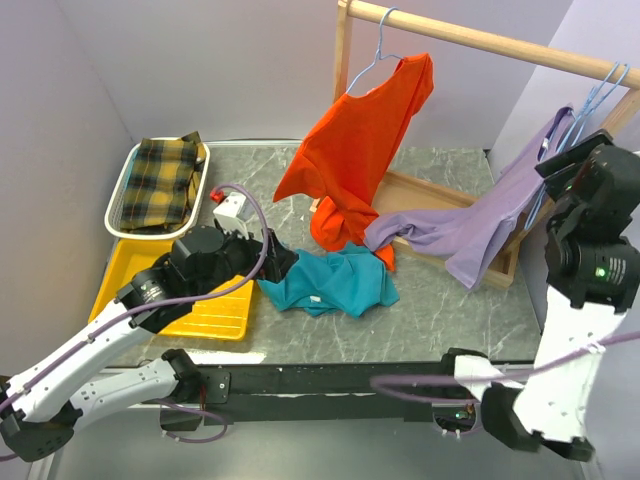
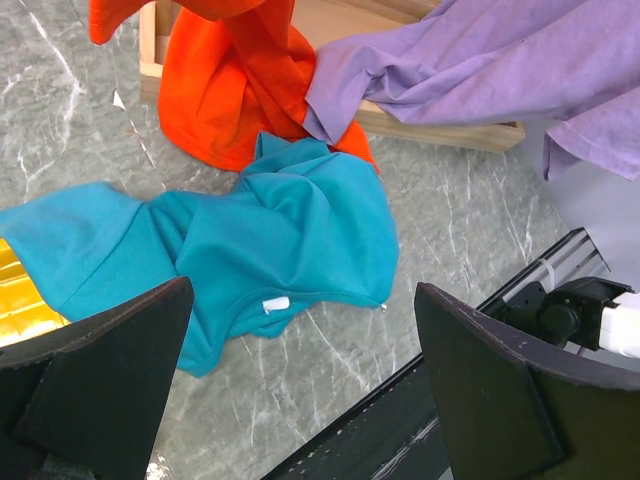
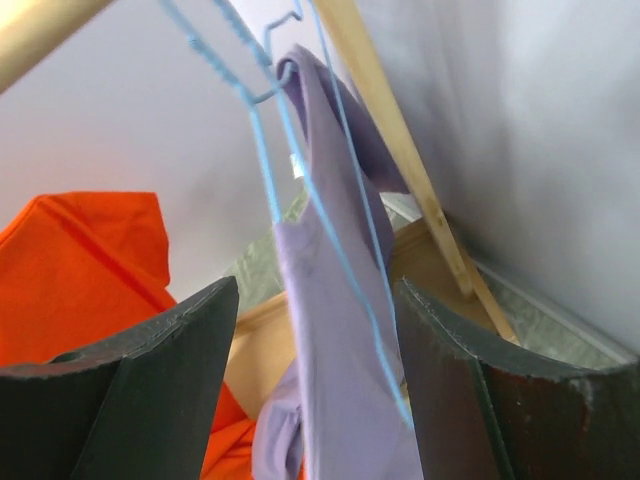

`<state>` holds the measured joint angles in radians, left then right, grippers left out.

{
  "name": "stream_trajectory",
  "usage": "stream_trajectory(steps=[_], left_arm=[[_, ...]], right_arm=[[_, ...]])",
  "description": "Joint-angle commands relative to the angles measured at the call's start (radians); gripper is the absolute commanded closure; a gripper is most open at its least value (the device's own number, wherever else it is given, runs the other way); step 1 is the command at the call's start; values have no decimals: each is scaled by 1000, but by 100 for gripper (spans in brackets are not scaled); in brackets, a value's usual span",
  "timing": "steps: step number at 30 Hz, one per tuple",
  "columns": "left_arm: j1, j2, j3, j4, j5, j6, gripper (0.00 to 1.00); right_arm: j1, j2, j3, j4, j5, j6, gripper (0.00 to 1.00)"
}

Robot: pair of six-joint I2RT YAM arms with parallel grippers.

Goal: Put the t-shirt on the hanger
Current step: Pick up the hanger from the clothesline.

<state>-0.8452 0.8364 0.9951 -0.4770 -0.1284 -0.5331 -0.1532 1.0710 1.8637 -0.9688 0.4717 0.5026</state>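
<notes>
The teal t-shirt (image 1: 330, 282) lies crumpled on the marble table, its collar label (image 2: 276, 303) facing the near edge. My left gripper (image 2: 303, 292) hovers over the shirt's near hem, open wide and holding nothing; from above it shows at the shirt's left end (image 1: 280, 262). My right gripper (image 1: 558, 158) is raised at the right end of the wooden rod (image 1: 480, 40). It stands open (image 3: 315, 290) around the hanging lilac shirt (image 3: 330, 340). A thin pale-blue wire hanger (image 3: 350, 230) runs down in front of that shirt, between the fingers. Neither finger visibly presses it.
An orange shirt (image 1: 360, 150) hangs on its own hanger at the rod's left end, its hem touching the teal shirt. The rack's wooden base frame (image 1: 500, 270) lies behind. A yellow tray (image 1: 215, 315) and a basket with plaid cloth (image 1: 160, 182) stand at left.
</notes>
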Motion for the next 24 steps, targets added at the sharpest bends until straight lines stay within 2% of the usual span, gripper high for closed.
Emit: stream_trajectory(steps=[1,3,7,15,24], left_arm=[[14,-22,11,9,4,35,1],[18,-26,5,6,-4,39,1],[44,-25,-4,11,12,50,1],[107,-7,-19,28,76,56,1],[141,20,-21,37,96,61,1]], right_arm=[[-204,38,3,44,-347,-10,29],[-271,44,-14,61,-459,-9,30],[-362,49,-31,79,-505,-12,30],[-367,56,-109,127,-455,-6,30],[-367,107,-81,154,-404,7,33]])
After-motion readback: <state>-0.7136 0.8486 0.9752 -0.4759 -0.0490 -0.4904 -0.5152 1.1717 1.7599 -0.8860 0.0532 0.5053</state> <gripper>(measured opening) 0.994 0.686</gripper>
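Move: The empty light-blue hanger hangs at the right end of the clothesline, its middle some 7 cm ahead of the right hand, about 4 cm to its right and roughly level with it. The wooden post stands about 15 cm ahead and 8 cm right, while the purple t-shirt's middle lies about 8 cm ahead, 6 cm left and 22 cm lower. From the left hand the hanger is about 14 cm ahead, 46 cm right and 20 cm above. The empty hanger is approached by the right hand, which travels about 8 cm in all, right, down and forward in nearly equal parts: mostly sideways at first, then sinking and reaching. The right hand rolls slightly, left side up, its fingers staying open around the line of the wires; no grip yet. The open left hand drifts some 3 cm forward and left. ##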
